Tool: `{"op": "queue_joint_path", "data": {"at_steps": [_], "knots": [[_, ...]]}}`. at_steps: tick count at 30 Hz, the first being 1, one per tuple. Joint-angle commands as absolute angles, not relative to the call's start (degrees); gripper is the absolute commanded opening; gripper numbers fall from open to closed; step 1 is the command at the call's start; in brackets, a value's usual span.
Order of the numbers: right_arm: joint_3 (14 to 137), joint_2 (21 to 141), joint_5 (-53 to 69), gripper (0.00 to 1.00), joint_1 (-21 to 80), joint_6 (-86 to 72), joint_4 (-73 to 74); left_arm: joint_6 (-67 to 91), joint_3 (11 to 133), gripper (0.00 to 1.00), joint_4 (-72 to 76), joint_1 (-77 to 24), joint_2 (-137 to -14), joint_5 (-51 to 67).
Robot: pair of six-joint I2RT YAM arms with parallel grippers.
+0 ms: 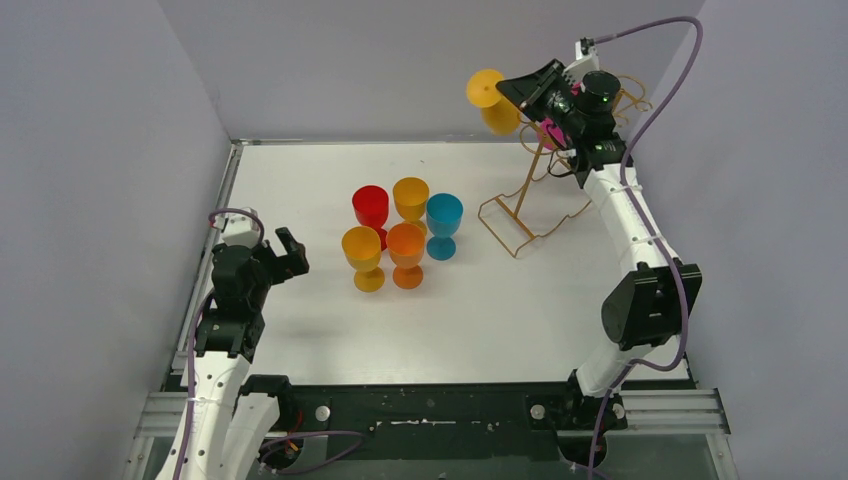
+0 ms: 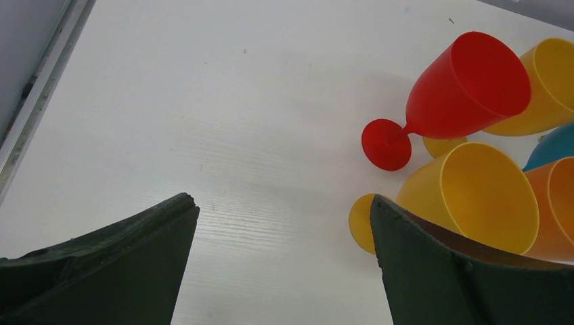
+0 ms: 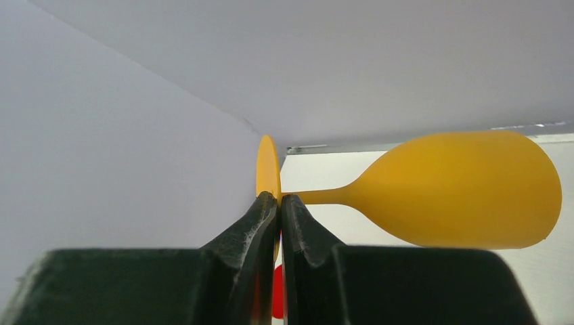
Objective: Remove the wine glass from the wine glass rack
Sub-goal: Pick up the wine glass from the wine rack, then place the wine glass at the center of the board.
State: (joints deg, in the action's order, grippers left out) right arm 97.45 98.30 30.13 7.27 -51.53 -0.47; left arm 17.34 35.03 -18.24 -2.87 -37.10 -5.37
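A yellow wine glass [image 1: 492, 102] hangs in the air just left of the top of the gold wire wine glass rack [image 1: 524, 205], clear of its hooks. My right gripper [image 1: 505, 90] is shut on the glass's thin foot disc. In the right wrist view the fingertips [image 3: 269, 203] pinch that disc edge-on, and the bowl of the wine glass [image 3: 467, 189] points right, lying sideways. My left gripper [image 1: 287, 251] hovers low at the table's left, open and holding nothing [image 2: 283, 203].
Several plastic glasses stand clustered mid-table: red [image 1: 370, 207], yellow [image 1: 410, 197], blue [image 1: 444, 218], yellow [image 1: 362, 250], orange [image 1: 406, 248]. Something pink [image 1: 548, 133] shows at the rack behind my right wrist. Walls close in at left, back and right.
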Motion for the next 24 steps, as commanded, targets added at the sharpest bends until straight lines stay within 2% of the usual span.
{"op": "queue_joint_path", "data": {"at_steps": [1, 7, 10, 14, 19, 24], "knots": [[102.75, 98.45, 36.62, 0.0, 9.19, -47.85, -5.56, 16.17, 35.5, 0.97, -16.11, -2.55, -37.0, -4.09], [102.06, 95.26, 40.89, 0.0, 12.78, -42.31, -4.58, 16.01, 35.56, 0.97, -16.27, -2.55, -36.92, -4.51], [93.92, 89.63, 42.19, 0.0, 15.37, -40.46, -8.98, 15.97, 35.57, 0.97, -16.48, -2.55, -36.83, -4.56], [84.29, 81.72, 38.16, 0.0, 18.22, -36.73, -18.04, 15.86, 35.55, 0.97, -16.19, -2.55, -37.04, -4.26], [82.51, 77.96, 41.91, 0.0, 20.04, -36.21, -16.45, 15.63, 35.78, 0.97, -16.06, -2.55, -36.99, -2.88], [72.99, 70.06, 41.49, 0.0, 25.96, -32.54, -16.4, 13.97, 36.93, 0.97, -16.28, -2.59, -36.41, 1.23]]}}
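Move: The upside-down yellow glass already hangs from the right hand's shut fingers, clear of the rack, whose middle is about 3 cm ahead, 14 cm to the right and 20 cm below. Of the glasses standing on the table, roughly 33 cm below this hand, the orange one is 18 cm back and 19 cm left, the blue one 10 back and 11 left, the near yellow one 20 back and 27 left. From the left hand the orange glass is some 4 cm ahead, 28 cm right, 13 cm below. The held yellow glass, its foot still pinched between the right fingertips, is swept away from the rack: at first leftward, then mostly back towards the robot, about 18 cm back, 8 cm left and a net 6 cm higher. On the way the wrist turns counter-clockwise and tips the fingers upward, some 35 degrees in all, swinging the bowl outward. ##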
